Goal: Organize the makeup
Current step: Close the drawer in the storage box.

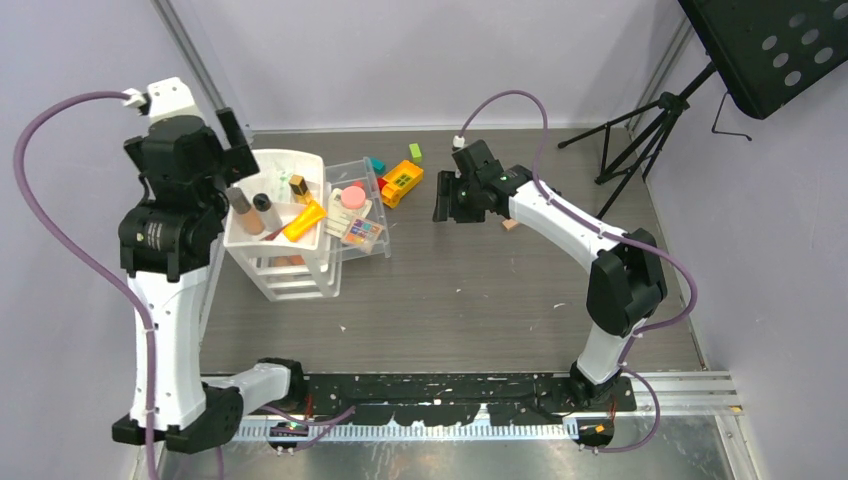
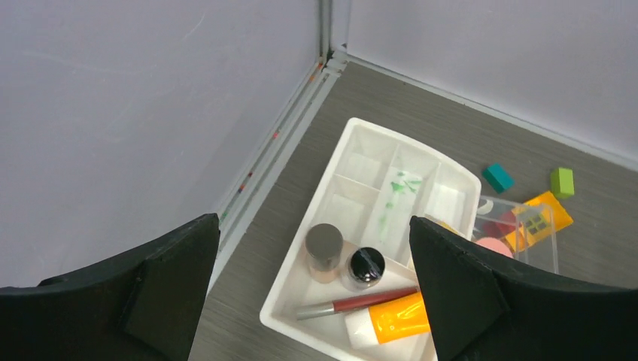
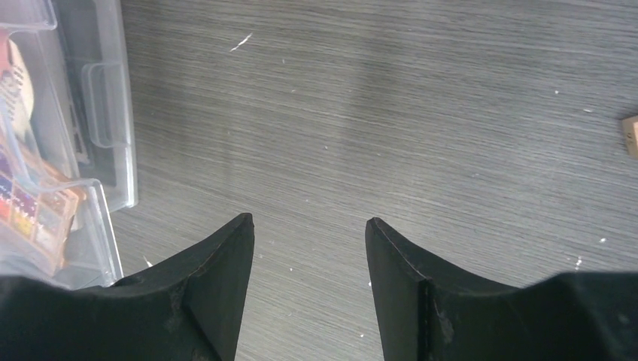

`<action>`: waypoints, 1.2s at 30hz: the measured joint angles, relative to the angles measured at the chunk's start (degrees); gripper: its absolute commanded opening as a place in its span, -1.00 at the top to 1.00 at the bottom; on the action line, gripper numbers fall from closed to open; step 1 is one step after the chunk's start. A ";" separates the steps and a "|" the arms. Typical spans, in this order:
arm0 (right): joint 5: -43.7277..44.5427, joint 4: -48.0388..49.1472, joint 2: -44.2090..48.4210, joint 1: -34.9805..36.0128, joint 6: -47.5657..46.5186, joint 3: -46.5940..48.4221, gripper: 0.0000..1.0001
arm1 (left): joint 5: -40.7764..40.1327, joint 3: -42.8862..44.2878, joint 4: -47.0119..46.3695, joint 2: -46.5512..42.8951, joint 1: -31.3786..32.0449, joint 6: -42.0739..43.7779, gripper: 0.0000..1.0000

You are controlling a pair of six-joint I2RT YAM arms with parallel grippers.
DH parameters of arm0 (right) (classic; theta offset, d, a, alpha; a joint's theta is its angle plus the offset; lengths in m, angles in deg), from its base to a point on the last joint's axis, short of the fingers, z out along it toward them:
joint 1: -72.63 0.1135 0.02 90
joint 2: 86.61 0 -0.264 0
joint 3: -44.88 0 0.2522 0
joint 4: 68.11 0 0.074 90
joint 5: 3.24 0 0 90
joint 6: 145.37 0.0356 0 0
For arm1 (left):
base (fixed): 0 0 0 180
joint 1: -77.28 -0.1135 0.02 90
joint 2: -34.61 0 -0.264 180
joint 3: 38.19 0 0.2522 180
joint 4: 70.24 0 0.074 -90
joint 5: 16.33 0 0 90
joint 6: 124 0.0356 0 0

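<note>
The makeup lies in two containers at the left. A white tray (image 1: 300, 160) (image 2: 290, 280) holds a beige tube (image 1: 241, 211) (image 2: 324, 247), a black-lidded pot (image 2: 367, 265), a red pencil (image 2: 363, 302), an orange tube (image 1: 305, 221) (image 2: 393, 319) and a gold-black lipstick (image 1: 298, 187). A clear box (image 1: 372, 178) (image 3: 105, 135) beside it holds a pink compact (image 1: 353, 195) (image 2: 493, 245) and an eyeshadow palette (image 1: 362, 232) (image 3: 30, 207). My left gripper (image 1: 232, 148) (image 2: 314, 222) hangs open high above the tray, empty. My right gripper (image 1: 442, 203) (image 3: 308, 220) is open over bare table, right of the clear box, holding nothing.
A yellow-and-red toy brick (image 1: 401, 182) (image 2: 538, 220) lies right of the clear box, with a teal block (image 1: 377, 164) (image 2: 497, 177) and a green block (image 1: 415, 152) (image 2: 562, 183) near the back wall. A small tan block (image 1: 510, 225) (image 3: 630, 135) sits under the right arm. A black tripod (image 1: 640, 135) stands at the far right.
</note>
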 measured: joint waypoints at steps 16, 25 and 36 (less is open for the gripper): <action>-5.38 2.73 0.00 0.02 1.29 -1.05 -0.15 | 24.33 -13.42 -7.67 3.61 -24.81 -12.59 -0.81; -8.46 5.68 0.00 1.75 1.33 -1.33 -0.14 | 30.10 -16.39 -12.96 9.20 -26.67 -14.01 -0.39; -5.20 6.97 -2.84 5.29 1.31 1.11 -0.13 | 32.44 -20.00 -15.39 10.73 -26.71 -14.71 -0.03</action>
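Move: The open drawer's middle lies about 16 cm to the left of my right hand, 2 cm ahead and 6 cm below; its palette is 15 cm left and 2 cm nearer me, the yellow toy 8 cm left, 9 cm ahead and lower. From my left hand the storage box is about 7 cm ahead, 9 cm right and well below, some 33 cm; the two bottles in its tray are 3 cm ahead, 5 cm right, 21 cm below. I bring my left hand down about 15 cm and forward some 10 to the left side of the storage box's tray, first swinging 5 cm outward, rolling its left side down about 27 degrees and narrowing its wide-open fingers to roughly half. Meanwhile I ease my right hand some 6 cm left towards the drawer front, turning it slightly counter-clockwise, fingers still part-open and short of the drawer. ##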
